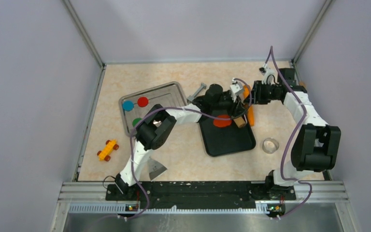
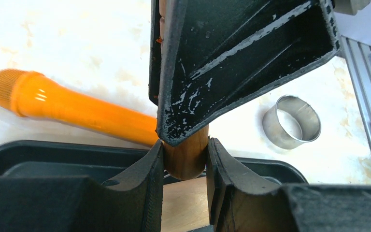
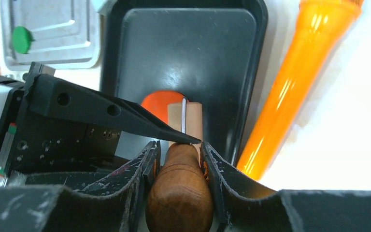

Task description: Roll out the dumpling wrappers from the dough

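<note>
The dough (image 1: 221,121) is a flat orange-red patch on the black tray (image 1: 227,142); in the right wrist view the dough (image 3: 155,103) lies just beyond the pale roller (image 3: 192,118) of a wooden rolling pin (image 1: 240,122). My left gripper (image 2: 186,151) is shut on the pin's brown handle (image 2: 187,157). My right gripper (image 3: 179,151) is shut on the same pin's brown handle (image 3: 181,193), its fingers meeting the left ones. Blue (image 1: 127,105), red (image 1: 143,101) and green (image 1: 136,122) dumpling wrappers lie on the metal tray (image 1: 166,89).
A long orange microphone lies right of the black tray. A metal ring cutter (image 1: 270,145) stands at the front right. A yellow toy car (image 1: 107,149) and a grey scraper (image 1: 157,169) sit at the front left. A grey tool (image 1: 197,92) lies behind the black tray.
</note>
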Action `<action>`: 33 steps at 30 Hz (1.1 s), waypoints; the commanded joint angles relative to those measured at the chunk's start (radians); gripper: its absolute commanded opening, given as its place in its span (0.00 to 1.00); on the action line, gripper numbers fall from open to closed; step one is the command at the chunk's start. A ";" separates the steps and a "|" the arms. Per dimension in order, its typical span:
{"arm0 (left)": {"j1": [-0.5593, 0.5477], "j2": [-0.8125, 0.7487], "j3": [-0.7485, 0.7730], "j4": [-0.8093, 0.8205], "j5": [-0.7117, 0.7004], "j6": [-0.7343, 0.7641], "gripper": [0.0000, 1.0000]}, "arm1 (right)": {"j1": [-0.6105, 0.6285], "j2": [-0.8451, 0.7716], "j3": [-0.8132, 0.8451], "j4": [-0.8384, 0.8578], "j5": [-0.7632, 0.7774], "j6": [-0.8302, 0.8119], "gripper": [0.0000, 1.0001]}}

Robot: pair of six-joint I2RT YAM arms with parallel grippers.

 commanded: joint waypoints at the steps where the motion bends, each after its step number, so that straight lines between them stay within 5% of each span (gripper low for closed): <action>1: 0.018 -0.120 -0.006 0.037 -0.042 0.012 0.00 | 0.019 -0.106 0.087 -0.051 -0.258 0.010 0.00; 18: 0.034 -0.093 -0.195 0.071 -0.171 0.053 0.00 | 0.087 0.055 -0.025 0.117 -0.254 -0.101 0.00; 33: 0.056 -0.129 -0.375 0.079 -0.143 0.038 0.00 | 0.133 0.114 -0.125 0.148 -0.137 -0.163 0.00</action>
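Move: On the black tray, the flat red dough has its middle about 8 cm to the left of the left hand, 3 cm back and 10 cm below; the tray's middle is some 6 cm left and 4 cm back. The orange microphone lies roughly 6 cm to that hand's right and 5 cm farther out. From the right hand the dough is about 10 cm left, 5 cm back and 12 cm below, the microphone 4 cm right and 3 cm ahead. Lifting the roller by its upright handle, both hands rise together about 4 cm, swing left over the dough and lower it past the starting height onto it, ending about 5 cm to the left. The last 1.5 cm or so run level leftward along the dough while the hands turn the handle some 10 degrees counter-clockwise; both grips stay shut. ##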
